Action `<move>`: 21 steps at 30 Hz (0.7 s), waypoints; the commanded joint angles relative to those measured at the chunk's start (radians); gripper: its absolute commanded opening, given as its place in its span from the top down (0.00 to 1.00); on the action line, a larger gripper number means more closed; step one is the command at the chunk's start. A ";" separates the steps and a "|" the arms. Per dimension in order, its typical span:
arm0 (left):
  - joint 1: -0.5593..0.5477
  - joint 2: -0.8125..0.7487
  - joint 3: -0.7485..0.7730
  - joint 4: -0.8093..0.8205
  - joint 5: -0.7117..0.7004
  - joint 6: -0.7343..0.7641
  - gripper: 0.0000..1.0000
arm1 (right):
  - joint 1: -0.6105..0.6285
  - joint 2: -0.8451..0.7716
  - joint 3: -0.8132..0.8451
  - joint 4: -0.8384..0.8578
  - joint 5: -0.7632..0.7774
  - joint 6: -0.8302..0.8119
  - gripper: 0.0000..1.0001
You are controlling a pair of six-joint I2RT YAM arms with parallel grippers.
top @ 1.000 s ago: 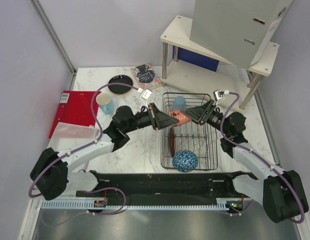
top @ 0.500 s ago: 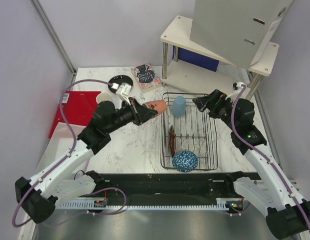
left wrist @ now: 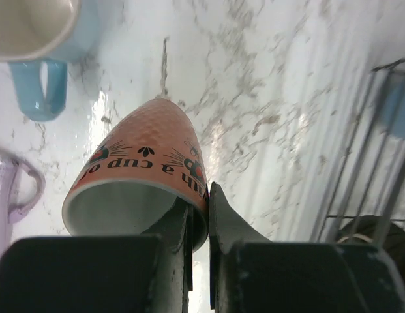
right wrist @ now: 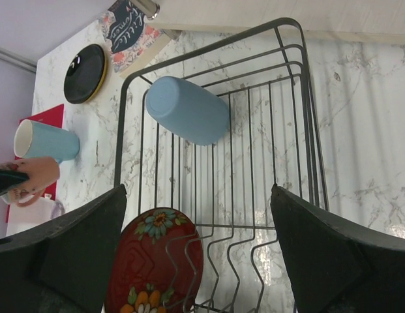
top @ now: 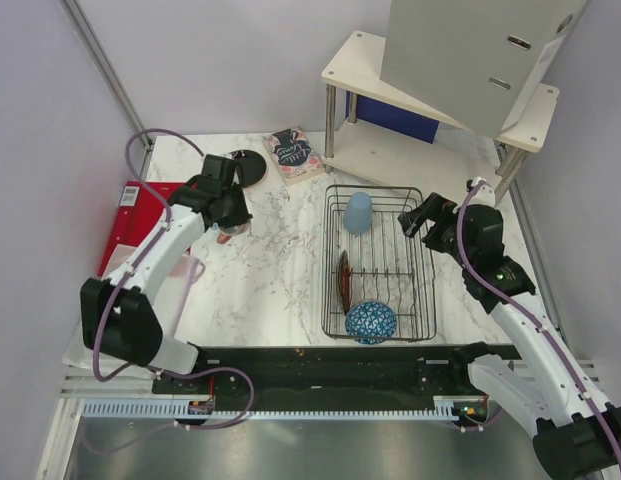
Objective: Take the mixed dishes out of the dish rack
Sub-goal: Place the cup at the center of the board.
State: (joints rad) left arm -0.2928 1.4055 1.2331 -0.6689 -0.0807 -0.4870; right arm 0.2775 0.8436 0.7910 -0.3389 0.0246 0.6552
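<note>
My left gripper is shut on the rim of the salmon-pink mug, one finger inside it and one outside. It holds the mug tilted, low over the marble at the left. A light-blue cup stands just beside it. The black wire dish rack holds a second light-blue cup standing upside down at its far end, a dark red-brown flowered plate on edge, and the blue-and-white bowl at the near end. My right gripper is open and empty above the rack's far right part. A black plate lies on the table.
A patterned booklet lies by the black plate. A red folder with a clear container lies at the left edge. The white two-tier shelf with a grey box stands behind the rack.
My left arm swung left with the mug, from beside the rack to the table's left by the blue cup. My right arm shifted a little, still over the rack.
</note>
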 commanded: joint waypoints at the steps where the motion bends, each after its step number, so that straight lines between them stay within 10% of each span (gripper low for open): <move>1: -0.009 0.110 0.049 -0.064 0.007 0.079 0.98 | 0.000 -0.015 -0.024 -0.014 0.009 -0.025 0.02; 21: -0.039 0.572 0.522 -0.231 -0.091 0.036 0.98 | 0.002 0.009 -0.055 -0.002 -0.009 -0.026 0.02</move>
State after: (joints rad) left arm -0.3294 1.9247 1.6302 -0.8013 -0.0933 -0.4652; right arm 0.2775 0.8513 0.7418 -0.3595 0.0166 0.6430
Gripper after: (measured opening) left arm 0.092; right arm 0.982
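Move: The left hand holds the pink cup; the clear spot on the board it is being taken to lies about 8 cm ahead, 4 cm right and 13 cm below. The blue cup stands about 5 cm ahead and 5 cm left, the black plate roughly 16 cm ahead and 3 cm right. From the right hand, that spot is some 38 cm left and 4 cm ahead. Left hand sinks about 8 cm, tipping down, then carries the pinched cup 8 cm forward-right towards the black plate. ##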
